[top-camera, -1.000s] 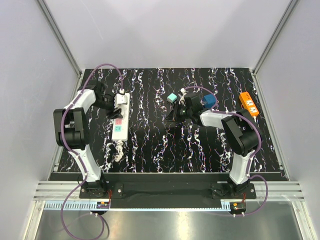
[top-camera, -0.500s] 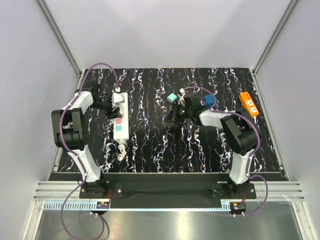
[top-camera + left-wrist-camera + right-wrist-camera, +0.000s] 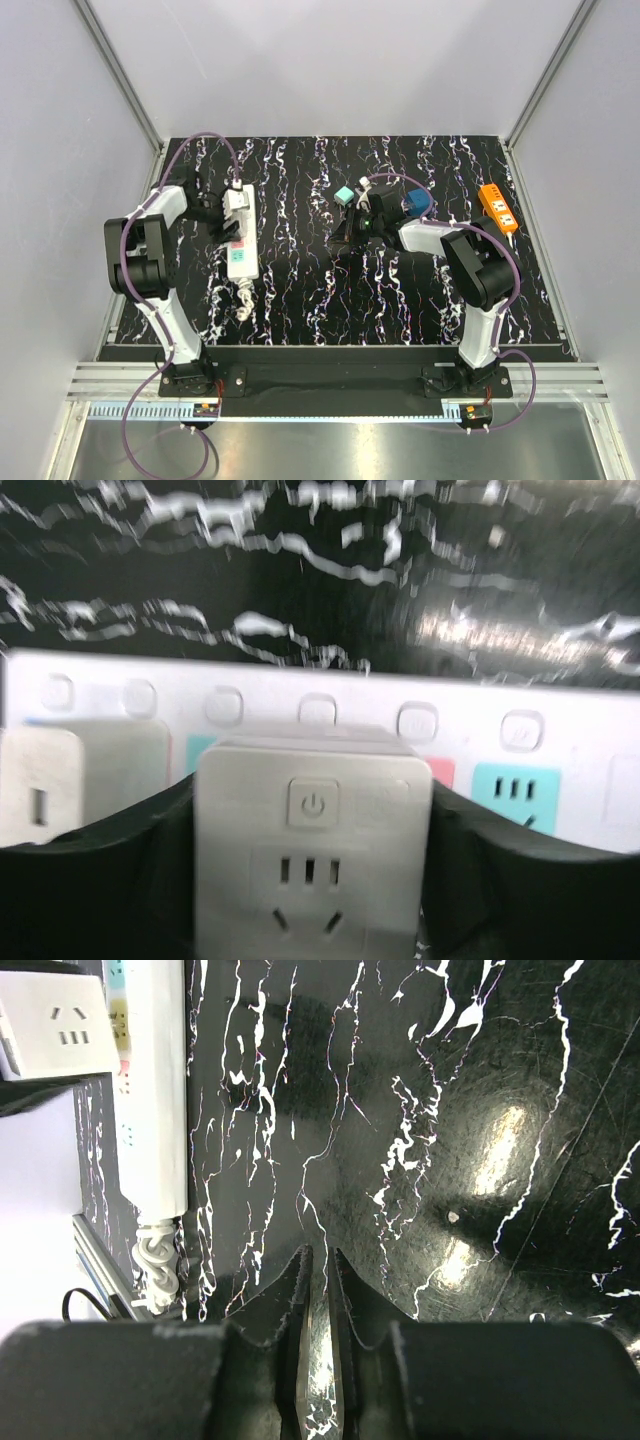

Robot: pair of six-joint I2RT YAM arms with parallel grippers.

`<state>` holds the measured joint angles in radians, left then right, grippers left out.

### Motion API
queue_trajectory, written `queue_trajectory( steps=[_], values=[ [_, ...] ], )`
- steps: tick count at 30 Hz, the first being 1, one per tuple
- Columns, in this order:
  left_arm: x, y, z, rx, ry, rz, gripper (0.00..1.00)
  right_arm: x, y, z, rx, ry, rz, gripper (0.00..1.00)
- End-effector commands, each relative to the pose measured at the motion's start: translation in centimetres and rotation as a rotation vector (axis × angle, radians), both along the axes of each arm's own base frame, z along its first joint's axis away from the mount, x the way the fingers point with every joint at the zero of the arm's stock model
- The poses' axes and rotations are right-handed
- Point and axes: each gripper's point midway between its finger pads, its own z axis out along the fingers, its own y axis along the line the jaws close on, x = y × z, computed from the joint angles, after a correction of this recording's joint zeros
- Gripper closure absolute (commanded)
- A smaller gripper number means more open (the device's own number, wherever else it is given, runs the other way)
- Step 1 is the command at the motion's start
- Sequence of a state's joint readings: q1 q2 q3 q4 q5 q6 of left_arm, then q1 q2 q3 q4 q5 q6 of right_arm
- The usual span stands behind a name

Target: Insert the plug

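The plug (image 3: 315, 840) is a white square adapter with a power button and its own socket face. It stands on the long white power strip (image 3: 560, 780), over one of its sockets, and how deep it sits I cannot tell. My left gripper (image 3: 312, 800) is opening around the plug, one black finger at each side. From above, the plug (image 3: 235, 199) sits at the far end of the strip (image 3: 241, 255), with the left gripper (image 3: 228, 205) on it. My right gripper (image 3: 345, 235) hovers mid-table, shut and empty (image 3: 318, 1255).
A second white adapter (image 3: 40, 785) sits on the strip beside the plug. The strip's coiled cord (image 3: 241, 300) lies at its near end. A teal cube (image 3: 344, 195), a blue object (image 3: 418, 203) and an orange power strip (image 3: 498, 207) are at the right.
My left gripper has shifted slightly with the plug, and the strip's far end has swung a little with it. The right arm has barely moved.
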<state>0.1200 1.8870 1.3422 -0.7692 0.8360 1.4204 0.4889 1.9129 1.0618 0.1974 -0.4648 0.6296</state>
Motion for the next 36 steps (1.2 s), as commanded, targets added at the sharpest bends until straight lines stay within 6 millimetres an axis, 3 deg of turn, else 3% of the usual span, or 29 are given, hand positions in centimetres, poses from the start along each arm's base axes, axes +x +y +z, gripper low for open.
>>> queue_trajectory(
  steps=[1,2,10,21,36],
  values=[
    [-0.6,3.2,-3.7,0.137,0.066,0.054,0.23,1.3,0.5,1.4,0.026,-0.049,0.005,0.83],
    [-0.6,3.3,-3.8,0.138,0.066,0.055,0.01,1.3,0.5,1.4,0.026,-0.049,0.004,0.83],
    [-0.2,3.6,-3.4,0.149,0.058,0.071,0.01,1.4,0.6,1.4,0.027,-0.048,0.007,0.83],
    [0.3,3.4,0.0,0.149,-0.016,0.109,0.01,1.2,0.3,1.8,0.022,-0.057,0.005,0.83],
    [-0.6,2.5,0.3,0.225,-0.027,0.129,0.01,1.1,0.4,2.4,0.03,-0.066,0.011,0.83]
  ],
)
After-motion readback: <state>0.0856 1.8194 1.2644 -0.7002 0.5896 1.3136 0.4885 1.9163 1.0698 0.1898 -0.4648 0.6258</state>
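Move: The left hand still has the white plug between its fingers, with the power strip's yellow socket about 4 cm below and 2 cm to the hand's right. The other plug, already on the strip, stands some 7 cm ahead and 3 cm right; the teal socket by the cord end lies about 7 cm back and 2 cm right. From the idle right hand, the yellow socket is about 25 cm left, 3 cm ahead and a little lower. Down about 2 cm and a little left in one quick dip, the left hand spreads its fingers wide and ends its pinch on the plug. It then eases farther left, to some 3 cm in all, before creeping slightly up and back right, while the wrist rolls its left side up about 10 degrees; the open fingers stay either side of the plug. ##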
